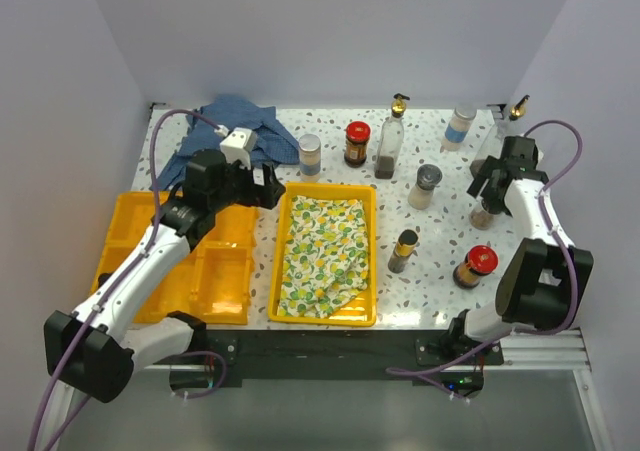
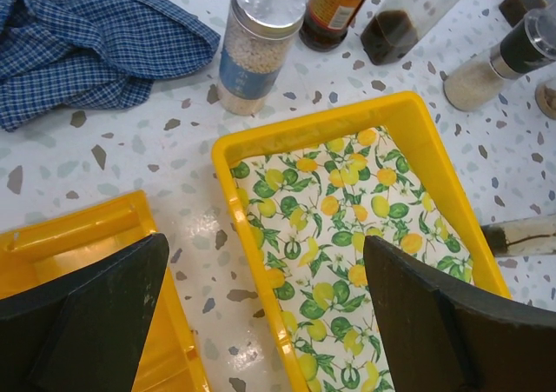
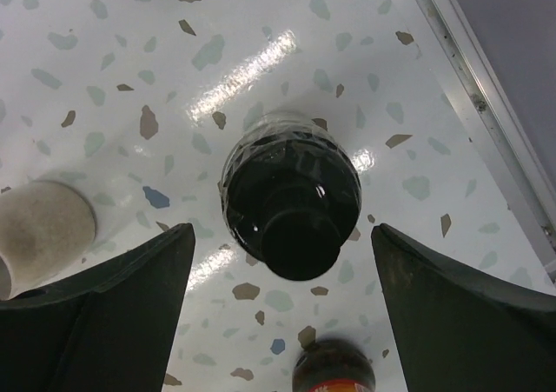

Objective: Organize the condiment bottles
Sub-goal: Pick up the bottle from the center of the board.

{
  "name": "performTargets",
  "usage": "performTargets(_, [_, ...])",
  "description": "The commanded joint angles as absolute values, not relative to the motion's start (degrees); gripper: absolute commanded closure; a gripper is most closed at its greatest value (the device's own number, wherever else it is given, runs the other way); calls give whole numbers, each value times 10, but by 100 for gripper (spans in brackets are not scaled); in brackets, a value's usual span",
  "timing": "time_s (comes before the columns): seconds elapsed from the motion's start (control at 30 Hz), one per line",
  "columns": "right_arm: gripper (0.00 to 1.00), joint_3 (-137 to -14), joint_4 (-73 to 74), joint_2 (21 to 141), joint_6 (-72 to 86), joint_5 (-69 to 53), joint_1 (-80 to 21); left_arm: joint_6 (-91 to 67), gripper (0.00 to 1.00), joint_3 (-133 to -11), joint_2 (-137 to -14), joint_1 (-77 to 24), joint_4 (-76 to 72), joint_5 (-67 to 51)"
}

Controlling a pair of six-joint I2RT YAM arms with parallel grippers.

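Observation:
Several condiment bottles stand on the speckled table. Along the back are a grey-capped shaker (image 1: 310,155), a red-lidded jar (image 1: 357,143), a gold-pourer glass bottle (image 1: 390,139) and a blue-labelled white bottle (image 1: 460,128). A black-capped shaker (image 1: 425,186), a small dark bottle (image 1: 404,251) and a second red-lidded jar (image 1: 476,266) stand nearer. My right gripper (image 3: 282,235) hangs open over a dark-capped bottle (image 3: 291,196), with a gap at each finger. My left gripper (image 2: 265,253) is open and empty above the lemon-cloth tray's left rim (image 2: 261,235).
A yellow divided tray (image 1: 150,261) lies at the left and the lemon-cloth tray (image 1: 328,318) in the middle. A blue checked cloth (image 1: 235,131) is bunched at the back left. Another gold-pourer bottle (image 1: 515,111) stands by the right rail (image 3: 486,105).

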State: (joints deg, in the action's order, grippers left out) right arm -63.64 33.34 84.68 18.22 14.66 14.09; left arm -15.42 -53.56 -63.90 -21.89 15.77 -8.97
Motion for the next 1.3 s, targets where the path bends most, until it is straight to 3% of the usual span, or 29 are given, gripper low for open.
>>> performTargets(0.0, [14, -660, 289, 872, 169, 113, 155, -151, 0, -537, -616, -219, 156, -20])
performTargets(0.33, [20, -683, 252, 924, 156, 119, 161, -150, 2, -526, -584, -218, 142, -3])
performTargets(0.5, [39, -679, 240, 918, 150, 106, 161, -152, 2, -525, -580, -218, 141, -2])
performTargets(0.67, [47, -675, 243, 904, 145, 85, 158, -154, 3, -523, -580, -219, 139, -2])
performTargets(0.97, [55, -715, 292, 838, 130, 135, 100, -158, 5, -524, -564, -218, 146, 55])
performTargets(1.27, [57, -810, 388, 787, 119, 141, -25, -163, 5, -504, -513, -218, 125, 105])
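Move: Just ahead of the right hand, some 3 cm forward and 1 cm to its right, stands the black-capped bottle, its middle about 6 cm lower. Beyond the bottle by about 13 cm stands a tall glass bottle. The grey-capped grinder lies some 16 cm to the hand's left and 8 cm ahead, the red-lidded jar about 11 cm back and 2 cm left. From the left hand the black-capped bottle is roughly 60 cm right, 4 cm ahead and 16 cm below. Easing about 3 cm forward and 2.5 cm down around the black-capped bottle, the right fingers close part-way and pinch its dark cap end. The hand then lifts some 12 cm while swinging about 8 cm left and a little forward, tilting up and turning counter-clockwise. The open, empty left hand drifts about 5 cm left and 4 cm up, turning counter-clockwise. ##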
